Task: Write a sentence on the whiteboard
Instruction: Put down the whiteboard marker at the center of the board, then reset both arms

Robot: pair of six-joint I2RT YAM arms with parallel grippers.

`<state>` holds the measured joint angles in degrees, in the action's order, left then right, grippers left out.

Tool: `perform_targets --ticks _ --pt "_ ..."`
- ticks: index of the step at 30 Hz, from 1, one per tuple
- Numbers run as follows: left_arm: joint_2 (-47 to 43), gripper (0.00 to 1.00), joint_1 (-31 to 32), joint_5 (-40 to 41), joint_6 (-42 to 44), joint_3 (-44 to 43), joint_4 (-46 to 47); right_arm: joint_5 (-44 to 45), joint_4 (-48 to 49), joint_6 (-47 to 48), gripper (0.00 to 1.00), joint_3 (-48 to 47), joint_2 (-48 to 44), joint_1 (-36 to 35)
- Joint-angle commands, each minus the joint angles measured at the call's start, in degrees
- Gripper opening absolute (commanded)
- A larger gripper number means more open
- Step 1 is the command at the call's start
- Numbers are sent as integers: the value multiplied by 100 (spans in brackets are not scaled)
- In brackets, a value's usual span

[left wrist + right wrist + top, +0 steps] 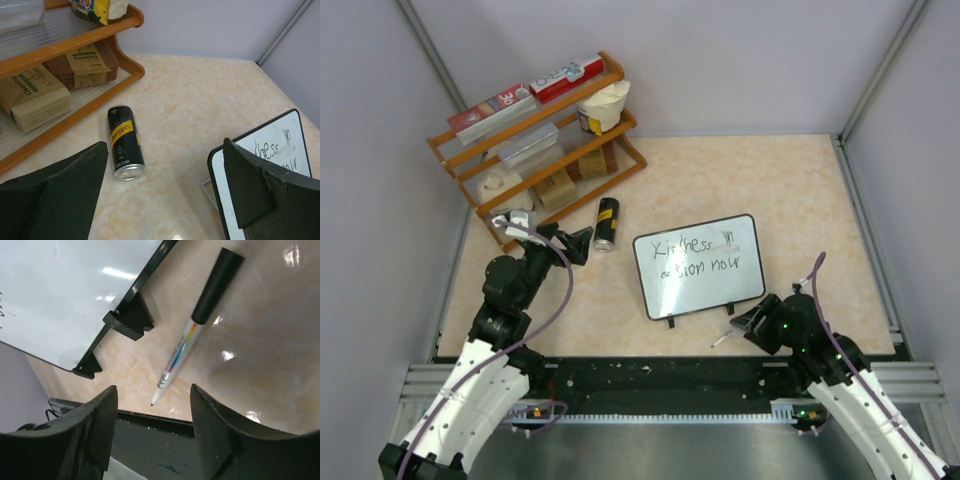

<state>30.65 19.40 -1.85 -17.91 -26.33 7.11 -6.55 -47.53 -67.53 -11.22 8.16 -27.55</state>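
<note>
The whiteboard (pixel 700 265) stands tilted at mid-table, with the sentence (pixel 698 255) on it in two lines of thin black letters. A white marker (pixel 725 338) with a black cap lies flat on the table just in front of the board's right foot. My right gripper (pixel 752 320) hovers over it, open and holding nothing. In the right wrist view the marker (pixel 197 335) lies beyond the parted fingers (pixel 220 430), tip toward the table's near edge, beside the board's black foot (pixel 132 320). My left gripper (pixel 582 243) stands wide open and empty, left of the whiteboard (pixel 270 150).
A black Schweppes can (pixel 607 223) lies on its side between the left gripper and a wooden rack (pixel 535 140) holding boxes, sponges and a cup at the back left. Grey walls enclose the table. A black rail (pixel 650 375) runs along the near edge.
</note>
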Motion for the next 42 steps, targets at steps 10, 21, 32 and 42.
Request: perform_targets --ticks 10,21,32,42 --pt "90 99 3 -281 -89 145 510 628 174 47 95 -556 27 48" --pt "283 99 3 -53 -257 119 317 1102 762 1230 99 -1381 721 48" --pt "503 99 3 332 -72 189 291 2587 2078 3244 99 -2341 1741 48" --pt "547 99 3 774 147 312 211 3142 4672 5519 99 -1551 1469 48"
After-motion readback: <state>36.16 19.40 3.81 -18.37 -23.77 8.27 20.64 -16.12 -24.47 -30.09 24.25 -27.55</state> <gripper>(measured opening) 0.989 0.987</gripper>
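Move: The marker lies loosely between the right hand's half-open fingers, its middle some 3 cm below, about 2 cm ahead and 2 cm to the right. From this hand the whiteboard's middle is about 13 cm ahead, 7 cm to the left and roughly level in height, and the board's right foot about 4 cm ahead, 1 cm left and 3 cm below. From the left hand the marker is some 15 cm back, 32 cm right and 24 cm below. The right hand finishes opening its already half-open fingers to full width around the marker, easing only a couple of centimetres forward and up as it comes clear, then speeds up and away from it to some 18 cm higher, 12 cm farther forward and 5 cm right, ending beside the whiteboard's right side while the wrist rolls and tips the fingers up from their downward slant. The empty left hand, still wide open, sinks about 4 cm with a little forward drift and tips slightly down. ##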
